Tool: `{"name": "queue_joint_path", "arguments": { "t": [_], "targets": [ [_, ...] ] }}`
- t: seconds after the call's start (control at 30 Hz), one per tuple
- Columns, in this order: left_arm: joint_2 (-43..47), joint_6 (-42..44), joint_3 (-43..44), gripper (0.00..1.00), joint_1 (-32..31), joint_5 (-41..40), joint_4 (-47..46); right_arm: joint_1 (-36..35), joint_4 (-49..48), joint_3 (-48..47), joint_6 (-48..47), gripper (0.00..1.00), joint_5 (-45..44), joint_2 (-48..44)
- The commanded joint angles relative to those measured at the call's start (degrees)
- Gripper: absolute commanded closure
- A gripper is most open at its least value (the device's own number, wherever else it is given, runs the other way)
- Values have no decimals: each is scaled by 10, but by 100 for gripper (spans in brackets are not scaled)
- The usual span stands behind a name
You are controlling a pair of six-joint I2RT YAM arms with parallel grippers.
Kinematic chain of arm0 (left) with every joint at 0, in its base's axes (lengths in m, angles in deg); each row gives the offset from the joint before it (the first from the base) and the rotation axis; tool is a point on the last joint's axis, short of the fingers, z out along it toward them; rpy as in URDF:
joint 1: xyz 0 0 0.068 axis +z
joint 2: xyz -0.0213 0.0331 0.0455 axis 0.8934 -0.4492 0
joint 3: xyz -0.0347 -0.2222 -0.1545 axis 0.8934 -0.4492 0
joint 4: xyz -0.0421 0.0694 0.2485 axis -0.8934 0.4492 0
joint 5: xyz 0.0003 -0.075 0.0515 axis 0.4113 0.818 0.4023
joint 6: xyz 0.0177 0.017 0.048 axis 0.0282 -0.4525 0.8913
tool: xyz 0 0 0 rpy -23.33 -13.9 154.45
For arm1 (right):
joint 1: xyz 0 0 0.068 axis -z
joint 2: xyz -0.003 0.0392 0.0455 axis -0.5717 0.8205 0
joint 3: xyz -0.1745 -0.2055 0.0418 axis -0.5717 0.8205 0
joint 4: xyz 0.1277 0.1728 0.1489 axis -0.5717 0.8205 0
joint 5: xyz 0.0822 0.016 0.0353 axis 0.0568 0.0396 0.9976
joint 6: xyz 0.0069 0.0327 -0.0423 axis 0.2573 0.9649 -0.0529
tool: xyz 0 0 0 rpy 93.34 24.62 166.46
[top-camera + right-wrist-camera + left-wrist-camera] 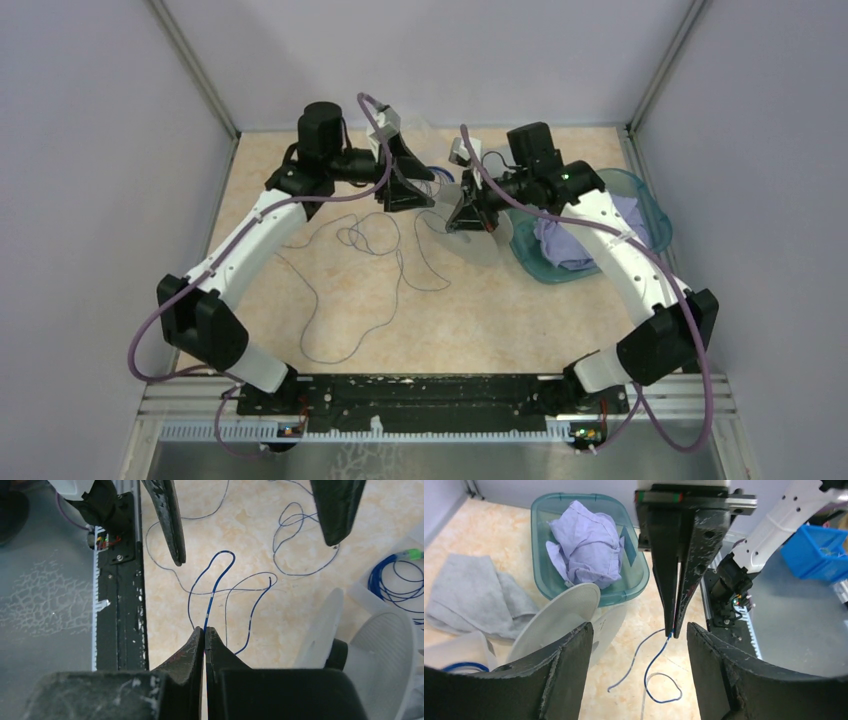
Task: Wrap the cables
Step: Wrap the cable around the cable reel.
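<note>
The cable (365, 236) is a very thin dark wire lying in loose loops on the tan table between the arms. My right gripper (205, 630) is shut on one strand of it (214, 589), which looks dark blue up close and curls away over the table. In the left wrist view that strand (647, 676) hangs from the right gripper's closed tips. My left gripper (639, 628) stands open just in front of them with nothing between its fingers. A pale grey spool (482, 240) (559, 615) sits beside the right gripper (468, 222).
A teal bin (645, 195) (574, 497) with a crumpled lilac cloth stands at the right. A grey cloth (474, 595) lies behind the spool. A clear tub holds a bright blue wire with a green end (395, 575). A black rail (420, 400) runs along the near edge.
</note>
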Motion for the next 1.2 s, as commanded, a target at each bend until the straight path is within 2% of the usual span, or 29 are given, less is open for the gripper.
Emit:
{"name": "queue_joint_path", "arguments": {
  "t": [0.0,0.3,0.7,0.83,0.93,1.17],
  "targets": [
    [8,153,41,27,-8,57,96,-11,33,-39,-23,100,35,4],
    [-23,256,88,33,-37,95,202,-16,61,-59,-29,100,49,20],
    [-47,333,104,57,-70,56,285,-16,76,-65,-35,100,44,23],
    [-56,380,119,59,-70,48,346,-16,77,-59,-39,100,38,24],
    [-60,393,122,60,-70,42,363,-16,76,-57,-39,100,38,25],
    [-66,392,124,71,-71,51,363,-16,72,-58,-36,100,34,28]
  ]
}}
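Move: The blue cable, pinched in the shut right fingertips, lies about 4 cm back, 4 cm to the right and 5 cm below the open left hand; from the right hand it is right at the fingertips. The cable reel stands some 4 cm ahead, 8 cm right and 23 cm below the left hand, or roughly 8 cm ahead, 5 cm right and 18 cm below the right. The clear box is about 15 cm straight ahead of the left hand, 31 cm down. The cable stays pinched in the right fingers, which ease about 2 cm back and then hold it out. Towards it comes the left hand, about 5 cm back, first rising 1 cm, then sinking to end nearly 5 cm lower and 2 cm farther right. Its wrist turns clockwise by some 15 degrees and its fingers narrow from wide to about a third open, either side of the cable just off the right fingertips. ##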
